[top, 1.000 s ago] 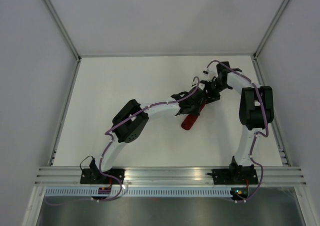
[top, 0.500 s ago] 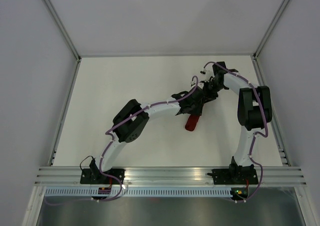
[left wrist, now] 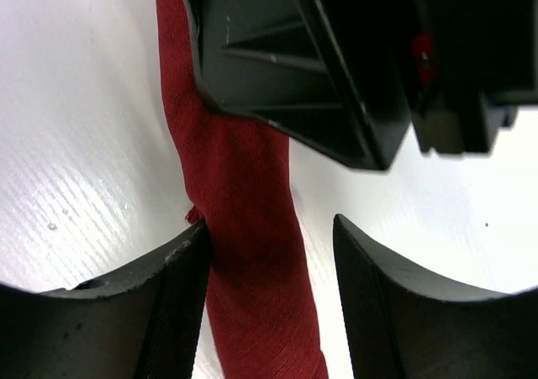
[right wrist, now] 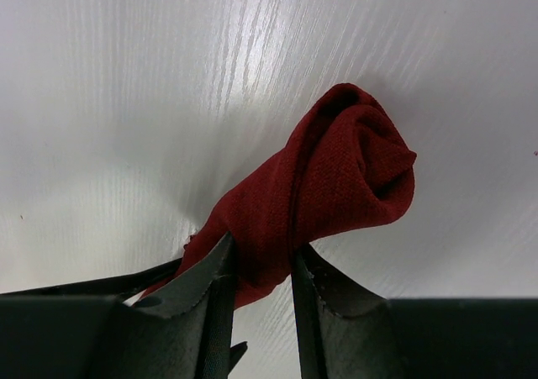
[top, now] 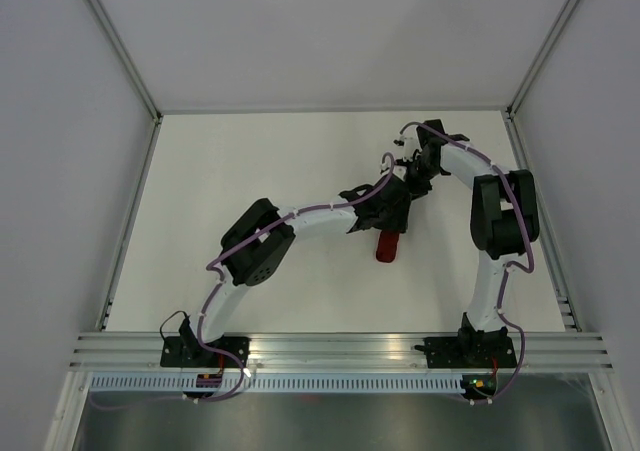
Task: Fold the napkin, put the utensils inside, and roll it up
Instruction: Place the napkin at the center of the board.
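Note:
The napkin (top: pixel 387 248) is a dark red cloth rolled into a tight tube that lies on the white table. In the left wrist view the roll (left wrist: pixel 252 253) runs between the fingers of my left gripper (left wrist: pixel 271 303). That gripper is open: the left finger touches the cloth and a gap shows on the right. My right gripper (right wrist: pixel 262 270) is shut on the napkin (right wrist: pixel 336 177) close to one spiral end. From above, the left gripper (top: pixel 392 216) and right gripper (top: pixel 408 183) crowd together over the far end of the roll. The utensils are hidden.
The right gripper's black body (left wrist: pixel 336 60) hangs just beyond my left fingers. Both arms reach to the table's right half. A metal frame rail (top: pixel 340 349) runs along the near edge, and grey walls (top: pixel 60 171) close in the sides.
My left jaws have opened off the roll. The right jaws have closed onto it. The roll has swung from a slant to nearly straight, shifting a little to the right.

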Controlling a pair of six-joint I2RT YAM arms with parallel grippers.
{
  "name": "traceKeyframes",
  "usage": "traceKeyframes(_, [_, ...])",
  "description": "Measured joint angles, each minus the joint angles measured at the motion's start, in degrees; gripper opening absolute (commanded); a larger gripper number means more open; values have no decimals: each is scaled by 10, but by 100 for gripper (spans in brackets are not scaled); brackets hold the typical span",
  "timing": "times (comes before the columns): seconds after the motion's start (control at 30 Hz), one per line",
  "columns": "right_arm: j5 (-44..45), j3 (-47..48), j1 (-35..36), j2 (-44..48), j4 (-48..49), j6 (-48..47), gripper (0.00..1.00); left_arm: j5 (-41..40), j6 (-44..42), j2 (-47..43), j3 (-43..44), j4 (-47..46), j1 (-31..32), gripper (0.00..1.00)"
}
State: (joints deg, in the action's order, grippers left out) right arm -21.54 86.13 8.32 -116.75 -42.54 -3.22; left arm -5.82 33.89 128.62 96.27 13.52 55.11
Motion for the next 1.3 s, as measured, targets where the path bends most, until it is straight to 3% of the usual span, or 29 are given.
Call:
traceKeyframes(0.6, [26,57,5,-38,12,-1,36,-13,-4,-58,-75,24,5,64])
traceKeyframes(0.87, [42,82,9,-52,17,-9,51,-17,-5,-110,-102,23,5,64])
traceKeyframes(1.3, [49,87,9,-52,18,-10,59,-18,-13,-161,-132,17,5,64])
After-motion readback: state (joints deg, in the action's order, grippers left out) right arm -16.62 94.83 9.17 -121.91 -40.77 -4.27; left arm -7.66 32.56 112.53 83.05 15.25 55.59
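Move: The rolled napkin lies between both open-ended grips: its middle is about 6 cm back and 3 cm left of the right hand, which has it pinched, and roughly 1 cm ahead of and level with the left hand, whose open fingers straddle it. The napkin's near end sticks out some 8 cm behind the left hand; its far end is about 5 cm beyond the right hand. Bare board lies 5 cm ahead of the right hand. Forward along the board, nearly level, the right hand takes the pinched napkin about 5 cm away from the bases, then stops and opens its fingers around the roll. The left hand, its fingers staying open, draws back and left off the napkin, dipping slightly before it rises about 5 cm clear. ##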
